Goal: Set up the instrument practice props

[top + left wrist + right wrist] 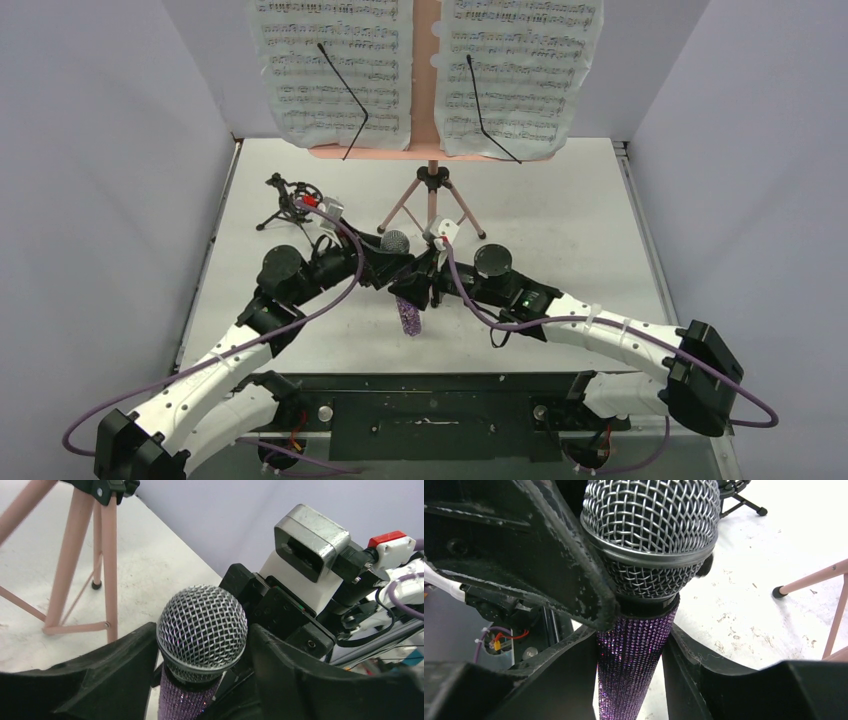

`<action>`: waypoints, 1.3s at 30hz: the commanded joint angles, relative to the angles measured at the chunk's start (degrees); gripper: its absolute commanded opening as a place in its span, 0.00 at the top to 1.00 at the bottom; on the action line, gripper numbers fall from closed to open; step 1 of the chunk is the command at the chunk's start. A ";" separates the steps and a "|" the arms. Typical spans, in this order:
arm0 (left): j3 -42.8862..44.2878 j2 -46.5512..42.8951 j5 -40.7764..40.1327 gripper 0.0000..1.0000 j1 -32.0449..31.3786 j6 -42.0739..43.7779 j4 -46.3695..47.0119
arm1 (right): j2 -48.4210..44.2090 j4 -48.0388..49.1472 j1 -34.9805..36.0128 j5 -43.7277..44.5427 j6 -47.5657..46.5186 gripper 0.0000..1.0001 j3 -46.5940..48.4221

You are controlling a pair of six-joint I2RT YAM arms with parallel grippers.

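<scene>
The purple glitter microphone with its grey mesh head is held upright above the table between both arms. My left gripper is opening at its neck just under the head, with one finger crossing there. Lower down, my right gripper is shut on the glitter handle, a finger pressing each side. The pink tripod music stand stands behind, its desk carrying two white sheet-music pages. The small black tripod mic holder sits to the back left, apart from both grippers.
Pink stand legs rise close beyond the microphone. A foot of the mic holder shows at the top of the right wrist view. Grey walls enclose the white table on three sides.
</scene>
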 commanded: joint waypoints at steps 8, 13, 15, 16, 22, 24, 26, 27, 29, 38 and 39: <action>-1.12 -0.81 -1.87 0.04 7.65 -9.46 6.67 | -2.46 0.78 0.74 7.08 -0.85 0.95 1.20; -3.52 -1.01 -1.84 0.04 15.15 -13.30 3.64 | -4.17 0.25 0.70 10.23 -0.66 0.95 0.37; -3.58 -0.76 -2.58 0.04 17.60 -13.33 0.39 | -4.40 0.10 0.74 10.67 -0.62 0.95 0.35; -3.50 -0.56 -2.89 0.04 18.75 -13.22 -1.40 | -4.43 -0.09 0.74 10.70 -0.58 0.95 0.35; -1.63 0.26 -4.93 0.04 27.29 -13.59 -12.34 | -3.99 -0.84 0.74 10.86 -1.02 0.95 0.66; -0.91 0.16 -6.72 0.04 29.82 -13.93 -15.90 | -4.22 -1.03 0.75 10.96 -1.10 0.95 0.62; -0.39 -0.08 -8.28 0.04 32.70 -13.99 -18.38 | -4.33 -1.07 0.75 11.10 -1.21 0.95 0.53; -0.19 -0.10 -9.29 0.04 33.40 -14.14 -19.42 | -4.42 -1.07 0.74 11.14 -1.20 0.95 0.53; 0.13 0.29 -10.80 0.04 37.15 -14.65 -20.71 | -4.50 -1.22 0.74 11.21 -1.20 0.95 0.57; -0.12 11.46 0.28 0.00 49.63 -23.50 -9.42 | -4.82 -2.10 0.74 11.50 -1.23 0.95 0.66; 0.11 13.13 1.30 0.00 49.82 -24.16 -7.24 | -4.91 -2.12 0.74 11.55 -1.27 0.95 0.62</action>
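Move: Some 27 cm ahead, 27 cm to the left and 22 cm below the left hand stands the small black microphone stand. Between the left fingers is the microphone's neck; its middle lies 3 cm back and 7 cm below them. The music stand's tripod is about 18 cm ahead, 7 cm right. From the right hand, already gripping the handle, the microphone stand lies roughly 32 cm ahead, 30 cm left, 16 cm down. Opening wide off the microphone's neck, the left hand lifts barely a centimetre, then swings about 25 cm left, with some 12 cm forward and 12 cm down, towards the black microphone stand, turning counter-clockwise and tipping its fingers downward. The right hand keeps its grip on the handle, easing a couple of centimetres forward and right and turning 10 degrees clockwise. ##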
